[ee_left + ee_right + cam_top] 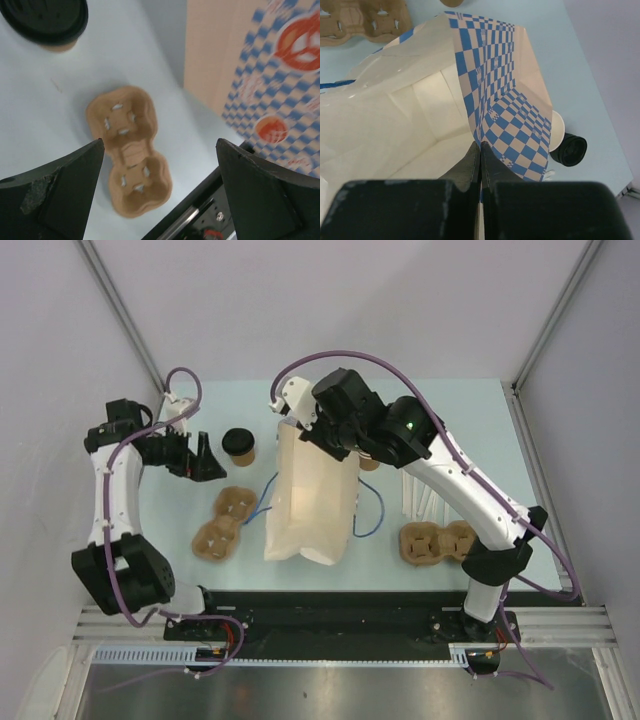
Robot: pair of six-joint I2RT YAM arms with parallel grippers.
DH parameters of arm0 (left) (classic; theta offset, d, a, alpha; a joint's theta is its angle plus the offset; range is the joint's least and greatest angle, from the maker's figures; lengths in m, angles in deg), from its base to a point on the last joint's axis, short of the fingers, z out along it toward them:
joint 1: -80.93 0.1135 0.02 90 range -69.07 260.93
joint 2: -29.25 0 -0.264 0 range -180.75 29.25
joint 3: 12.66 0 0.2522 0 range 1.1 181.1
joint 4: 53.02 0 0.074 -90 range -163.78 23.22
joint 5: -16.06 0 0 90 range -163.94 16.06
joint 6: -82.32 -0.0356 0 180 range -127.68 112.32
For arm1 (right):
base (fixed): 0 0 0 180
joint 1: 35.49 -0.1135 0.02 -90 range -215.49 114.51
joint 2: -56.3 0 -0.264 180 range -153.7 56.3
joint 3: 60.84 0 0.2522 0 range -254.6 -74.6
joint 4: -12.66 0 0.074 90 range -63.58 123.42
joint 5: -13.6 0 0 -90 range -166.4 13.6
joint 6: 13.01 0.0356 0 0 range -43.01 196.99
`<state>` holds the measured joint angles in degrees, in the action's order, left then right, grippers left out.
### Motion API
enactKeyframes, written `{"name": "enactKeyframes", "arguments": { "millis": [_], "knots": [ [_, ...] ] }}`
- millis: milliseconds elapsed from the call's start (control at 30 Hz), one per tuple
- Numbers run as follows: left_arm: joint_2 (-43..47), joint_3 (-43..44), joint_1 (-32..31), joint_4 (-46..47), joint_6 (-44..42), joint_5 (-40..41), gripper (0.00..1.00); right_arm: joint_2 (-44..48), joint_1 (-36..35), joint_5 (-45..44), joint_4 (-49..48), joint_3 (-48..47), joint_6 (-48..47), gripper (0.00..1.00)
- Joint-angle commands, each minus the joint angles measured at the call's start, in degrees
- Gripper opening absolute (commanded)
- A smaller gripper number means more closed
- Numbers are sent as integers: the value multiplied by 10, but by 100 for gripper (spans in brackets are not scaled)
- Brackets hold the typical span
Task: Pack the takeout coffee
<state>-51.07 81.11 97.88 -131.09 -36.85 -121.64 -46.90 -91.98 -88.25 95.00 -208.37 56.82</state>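
Observation:
The takeout coffee (239, 446), a tan cup with a black lid, stands upright on the table left of the paper bag (310, 495). My left gripper (206, 461) hovers open just left of the cup and does not touch it. In the left wrist view the coffee (47, 22) sits at the top left, beyond the open left gripper (160, 170). My right gripper (480, 145) is shut on the bag's (395, 115) far rim and holds its mouth up. A black round lid (568, 149) shows past the bag's checkered wall; I cannot tell whose it is.
A two-cup pulp carrier (225, 523) lies left of the bag, under my left gripper, and another carrier (438, 542) lies on the right. White straws (420, 498) lie by the right arm. A tan cup (368, 462) is half hidden behind that arm.

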Motion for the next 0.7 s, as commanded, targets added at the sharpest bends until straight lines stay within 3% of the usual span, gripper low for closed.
{"name": "enactKeyframes", "arguments": {
  "millis": [0,167,300,500,667],
  "knots": [
    [-59,36,31,-129,-214,42,99,-3,9,39,-12,-15,-5,0],
    [-33,-7,30,-39,-293,18,99,2,17,46,-37,-10,-17,0],
    [11,-70,27,9,-467,-25,100,2,18,51,-44,-11,-19,0],
    [10,-151,-16,73,-613,39,100,-2,19,63,-49,-12,-16,0],
    [-4,-190,-38,124,-667,58,96,-10,20,64,-42,-20,-7,0]
  ]
}}
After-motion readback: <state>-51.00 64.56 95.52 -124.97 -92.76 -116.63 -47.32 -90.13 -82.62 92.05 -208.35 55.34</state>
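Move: The two-cup tray is what the left hand seems to be going for: its middle lies roughly 4 cm back and 5 cm to the right of that hand, about 18 cm below. The lidded coffee cup stands some 11 cm ahead and 9 cm right of the hand, 13 cm lower. The paper bag hangs level ahead, about 20 cm right and 6 cm lower. From the right hand the tray is around 26 cm left, 4 cm back and 32 cm down. Towards the tray's far well comes the left hand, wide open, sinking about 9 cm after a small swing to the left that it partly takes back. It rolls some 50 degrees about its own pointing line, clockwise as seen along the fingers, which still point right and down, and touches nothing. The bag's rim stays pinched in the shut right fingers, nearly still. ##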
